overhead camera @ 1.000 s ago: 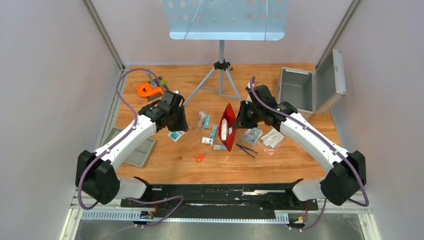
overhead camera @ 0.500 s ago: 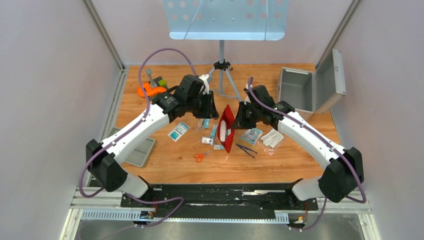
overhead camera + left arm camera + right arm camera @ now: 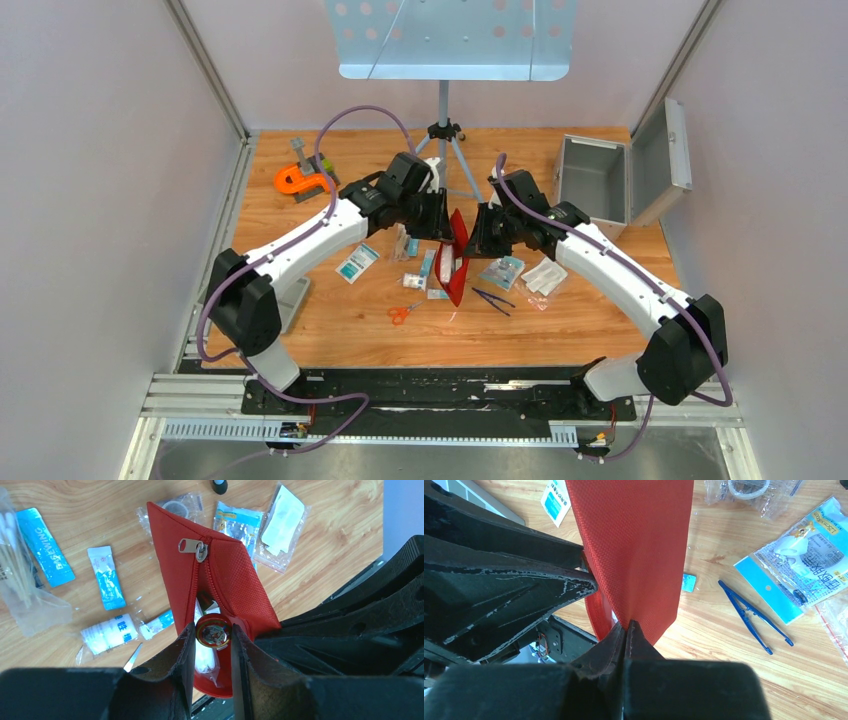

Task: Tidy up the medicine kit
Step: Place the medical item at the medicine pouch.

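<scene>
A red zip pouch [image 3: 458, 262] stands tilted in the middle of the table, its mouth open. My right gripper [image 3: 626, 625] is shut on the pouch's [image 3: 639, 540] fabric edge and holds it up. My left gripper [image 3: 213, 626] is shut on a small round red-and-gold tin [image 3: 213, 634], right over the open pouch [image 3: 230, 575], where a white packet shows inside. The two grippers [image 3: 440, 215] [image 3: 480, 232] sit on either side of the pouch. A silver-grey metal case stands at the far right with its lid swung open.
Loose packets lie around the pouch, with a bag of cotton swabs [image 3: 20, 595]. There are also blue tweezers [image 3: 754, 617] and orange-handled scissors [image 3: 400, 313]. A tripod stand [image 3: 440, 160] rises behind. A grey tray [image 3: 290, 300] lies at the left edge and an orange object [image 3: 298, 180] at the far left.
My left arm has swung right from above the packets on the left to the pouch's mouth, carrying the tin. The right arm and pouch have stayed put.
</scene>
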You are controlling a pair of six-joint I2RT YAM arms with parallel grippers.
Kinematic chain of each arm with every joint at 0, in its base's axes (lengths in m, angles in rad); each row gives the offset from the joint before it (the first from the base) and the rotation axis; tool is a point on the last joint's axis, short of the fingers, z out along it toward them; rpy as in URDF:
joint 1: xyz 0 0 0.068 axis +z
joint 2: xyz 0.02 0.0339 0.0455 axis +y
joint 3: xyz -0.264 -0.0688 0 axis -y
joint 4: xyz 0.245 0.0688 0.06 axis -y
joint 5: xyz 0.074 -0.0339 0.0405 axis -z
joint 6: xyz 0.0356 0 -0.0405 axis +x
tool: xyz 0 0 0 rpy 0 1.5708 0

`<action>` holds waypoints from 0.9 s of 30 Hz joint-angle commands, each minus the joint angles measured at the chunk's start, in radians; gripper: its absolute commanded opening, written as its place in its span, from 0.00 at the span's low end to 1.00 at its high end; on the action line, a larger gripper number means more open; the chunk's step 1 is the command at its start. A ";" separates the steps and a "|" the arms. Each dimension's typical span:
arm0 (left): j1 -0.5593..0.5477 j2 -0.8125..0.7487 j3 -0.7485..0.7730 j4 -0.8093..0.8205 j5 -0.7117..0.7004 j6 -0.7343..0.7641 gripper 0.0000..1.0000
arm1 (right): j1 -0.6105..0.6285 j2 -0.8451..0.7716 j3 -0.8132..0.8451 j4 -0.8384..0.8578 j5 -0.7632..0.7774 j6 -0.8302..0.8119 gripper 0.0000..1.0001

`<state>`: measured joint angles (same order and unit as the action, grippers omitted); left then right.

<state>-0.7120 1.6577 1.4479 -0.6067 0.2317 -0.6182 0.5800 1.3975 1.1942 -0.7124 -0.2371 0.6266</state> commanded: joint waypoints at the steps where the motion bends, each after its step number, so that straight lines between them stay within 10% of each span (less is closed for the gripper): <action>1: -0.010 0.018 0.038 0.059 0.029 -0.011 0.35 | 0.004 -0.022 0.031 0.052 -0.015 0.014 0.00; 10: -0.021 0.035 0.050 0.064 0.034 -0.023 0.63 | 0.003 -0.033 0.020 0.056 -0.015 0.015 0.00; 27: 0.071 -0.190 -0.043 -0.123 -0.136 0.041 0.66 | -0.006 -0.077 -0.023 0.059 -0.016 0.014 0.00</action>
<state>-0.7086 1.5417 1.4532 -0.6773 0.1463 -0.6098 0.5797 1.3762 1.1797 -0.6987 -0.2451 0.6270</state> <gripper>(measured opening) 0.655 0.003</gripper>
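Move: The left hand holds the small round brown item right over the open mouth of the red medicine pouch, whose middle lies about 5 cm below, 2 cm back and 1 cm to the right. On the table some 14 cm below that hand, the white gauze roll is about 9 cm left and 6 cm back, the blue tweezers about 11 cm right and 10 cm back. From the right hand, the pouch's middle is roughly 3 cm left, level fore and aft, 4 cm below. Down and slightly right, only a centimetre or so, the left hand dips at the pouch mouth while its fingers open and let go of the round brown item. Then, fingers still open, it turns back up and left, lifting about 5 cm off its low point, away from the mouth with barely any wrist tilt. The right hand stays in place, still pinching the pouch's edge. ##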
